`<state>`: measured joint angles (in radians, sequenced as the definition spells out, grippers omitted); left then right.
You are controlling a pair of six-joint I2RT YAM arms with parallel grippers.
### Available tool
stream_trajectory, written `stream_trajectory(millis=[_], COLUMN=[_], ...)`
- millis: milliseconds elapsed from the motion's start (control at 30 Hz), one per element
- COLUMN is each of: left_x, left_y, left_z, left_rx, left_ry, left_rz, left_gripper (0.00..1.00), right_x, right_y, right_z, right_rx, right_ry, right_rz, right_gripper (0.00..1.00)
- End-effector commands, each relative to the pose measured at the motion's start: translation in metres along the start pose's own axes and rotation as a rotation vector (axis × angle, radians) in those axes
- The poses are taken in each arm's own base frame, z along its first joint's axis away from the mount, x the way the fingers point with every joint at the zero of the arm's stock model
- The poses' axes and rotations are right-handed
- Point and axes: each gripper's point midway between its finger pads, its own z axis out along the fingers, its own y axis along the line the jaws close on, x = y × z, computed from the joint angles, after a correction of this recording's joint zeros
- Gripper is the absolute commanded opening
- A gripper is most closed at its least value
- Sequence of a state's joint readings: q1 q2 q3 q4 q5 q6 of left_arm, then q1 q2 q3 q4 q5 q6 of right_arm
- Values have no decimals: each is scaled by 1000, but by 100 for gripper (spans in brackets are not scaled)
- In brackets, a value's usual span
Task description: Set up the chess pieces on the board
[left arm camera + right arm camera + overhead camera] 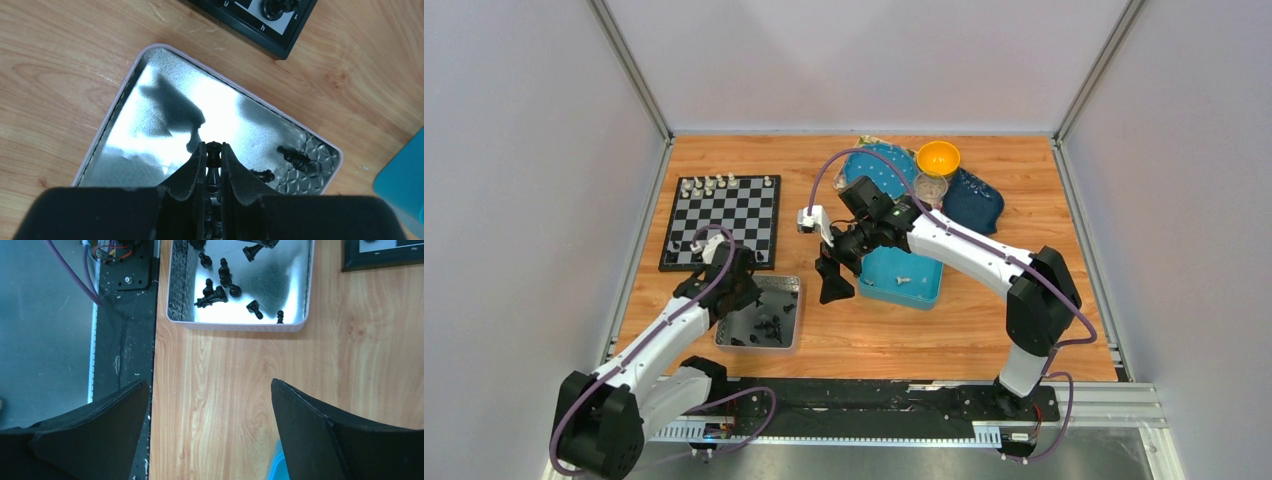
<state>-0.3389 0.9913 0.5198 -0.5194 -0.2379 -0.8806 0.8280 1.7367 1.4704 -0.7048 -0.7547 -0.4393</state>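
Note:
The board (720, 222) lies at the far left, with cream-white chess pieces (724, 183) lined up on its far row. A black piece (274, 6) stands on its near corner. Over the silver tray (150, 115) my left gripper (214, 150) is shut on a black chess piece (214, 156), its head showing between the fingertips. More black pieces (295, 157) lie loose in that tray, seen also in the right wrist view (220, 285). My right gripper (208, 382) hangs open and empty over bare wood between the two trays (832, 285).
A blue tray (924, 295) holding a few small pale pieces sits to the right of the silver tray (759, 345). Behind it are an orange bowl (938, 157), a clear cup (930, 187) and a dark blue bag (972, 200). Walls enclose the table.

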Motion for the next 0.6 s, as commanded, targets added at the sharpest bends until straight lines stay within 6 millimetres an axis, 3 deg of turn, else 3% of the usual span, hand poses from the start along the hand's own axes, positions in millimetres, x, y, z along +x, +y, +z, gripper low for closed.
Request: stream_trajectory(millis=[0, 233, 367, 567], left_x=[-13, -21, -23, -22], left_y=[-14, -30, -38, -53], left_z=[-7, -25, -37, -52], left_rx=[86, 204, 263, 348], left_ry=[-74, -114, -112, -72], left_rz=[-80, -218, -288, -374], left_gripper=[13, 12, 11, 11], right_x=[-17, -34, -31, -39], right_y=[10, 10, -4, -14], right_z=[13, 41, 63, 76], right_rx=[-101, -221, -223, -215], right_ry=[-76, -114, -95, -100], right_rz=[98, 325, 434, 504], right_gripper=[95, 95, 95, 95])
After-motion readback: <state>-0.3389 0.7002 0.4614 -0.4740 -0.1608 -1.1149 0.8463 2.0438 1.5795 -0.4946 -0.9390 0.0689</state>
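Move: My left hand already holds a black chess piece a few centimetres above the gray tray, whose middle is about 4 cm back and 1 cm to its right. The chessboard's middle is some 15 cm ahead and 6 cm left. My open right gripper waits roughly 15 cm right, 2 cm back and 11 cm higher. From the right hand, the held piece is thus 15 cm left, 2 cm ahead and 11 cm down; the teal bin is about 15 cm right, 7 cm ahead and 17 cm down. I bring my hands together over the gray tray. My left keeps its pinch on the black piece, raises it about 5 cm and eases 2 cm right, swinging its fingertips outward and towards the right hand. My right, fingers wide open, travels some 6 cm left and 4 cm down towards the piece, rolling about 30 degrees with its top leaning forward. ##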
